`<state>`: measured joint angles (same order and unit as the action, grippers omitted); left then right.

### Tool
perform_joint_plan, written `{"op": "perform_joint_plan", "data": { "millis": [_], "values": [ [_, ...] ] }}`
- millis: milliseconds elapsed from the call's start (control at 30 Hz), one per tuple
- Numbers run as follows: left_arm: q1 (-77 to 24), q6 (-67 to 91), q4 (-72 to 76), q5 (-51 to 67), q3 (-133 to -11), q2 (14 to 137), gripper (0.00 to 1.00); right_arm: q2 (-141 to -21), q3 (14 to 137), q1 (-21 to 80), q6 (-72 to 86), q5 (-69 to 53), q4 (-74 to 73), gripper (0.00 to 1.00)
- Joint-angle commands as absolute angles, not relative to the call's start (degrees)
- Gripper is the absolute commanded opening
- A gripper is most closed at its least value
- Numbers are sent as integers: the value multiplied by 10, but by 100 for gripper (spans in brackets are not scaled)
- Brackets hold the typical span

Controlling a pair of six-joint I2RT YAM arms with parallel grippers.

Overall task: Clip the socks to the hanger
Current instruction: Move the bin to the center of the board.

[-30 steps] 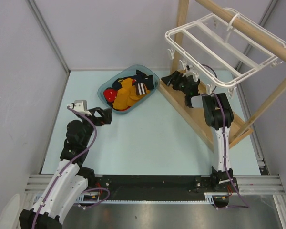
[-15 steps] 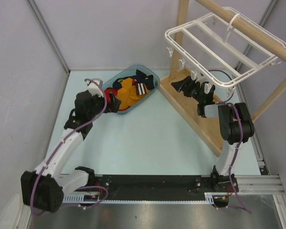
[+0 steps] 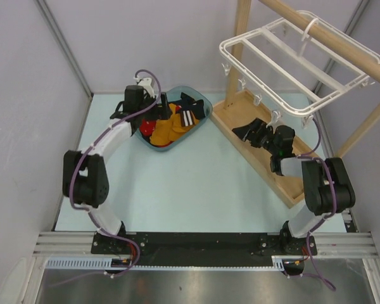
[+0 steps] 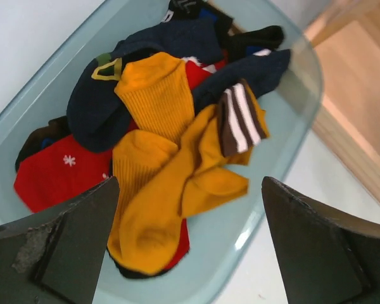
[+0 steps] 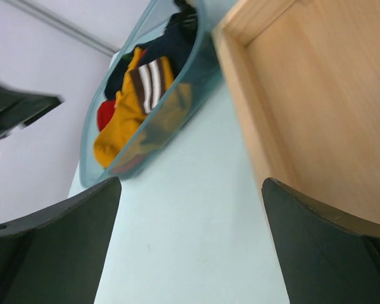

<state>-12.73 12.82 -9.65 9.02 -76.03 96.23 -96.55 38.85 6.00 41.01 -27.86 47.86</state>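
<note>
Mustard-yellow socks lie heaped in a blue-green bin at the back middle of the table. In the left wrist view the socks fill the centre, one with a dark cuff striped white. My left gripper hovers open just above the pile, and its jaws hold nothing. The white hanger hangs by its hook from the wooden rod at the upper right, small clips dangling along its near edge. My right gripper is open and empty, low over the wooden base, pointing at the bin.
Navy socks and a red sock are mixed into the bin. The wooden rack has a long base board, an upright post and a round rod. Grey walls close in left and back.
My left arm has moved further in from the bin's left edge and now hangs over the socks. My right gripper has drawn back from under the hanger's clips, higher over the base board.
</note>
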Motion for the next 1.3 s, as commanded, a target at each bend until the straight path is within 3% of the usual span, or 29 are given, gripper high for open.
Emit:
{"op": "perform_joint_plan", "data": {
  "millis": [0,133,333,667,967,1267],
  "values": [
    [-113,152,-116,81,-830,1042,100,-856,366,87,356,-273,404,100],
    [-88,184,-144,90,-853,1115,100,-765,353,125,288,-243,303,100],
    [-61,224,-178,86,-816,1116,100,-639,344,178,235,-198,158,100],
    [-27,262,-229,27,-661,1044,100,-436,340,217,221,-180,-91,100],
    [-20,287,-199,41,-494,902,100,-261,354,216,258,-156,-247,100],
    [-27,258,-194,76,-478,842,100,-192,412,217,229,-58,-366,100]
  ]
}}
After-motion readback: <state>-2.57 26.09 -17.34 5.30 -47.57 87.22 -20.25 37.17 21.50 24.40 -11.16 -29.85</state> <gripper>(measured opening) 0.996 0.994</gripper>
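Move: Under the open left fingers lies the sock-filled bin, its middle about 15 cm below them, level ahead-to-back and some 3 cm to the right. In it, the mustard socks lie about 4 cm right and 2 cm back, the striped sock 9 cm right and level, the red sock 4 cm left and 3 cm back. The wooden base's middle is roughly 32 cm right and 12 cm back. From the right hand the bin is some 22 cm left, 3 cm ahead and 10 cm lower. Dropping about 12 cm into the bin with open fingers, the left hand then draws back some 16 cm and left, dragging the bin along from inside while it tips farther down and turns roughly 20 degrees counter-clockwise. The empty right hand, also open, retreats from beside the wooden base, back about 24 cm and up 11 cm, rolling its left side down. ##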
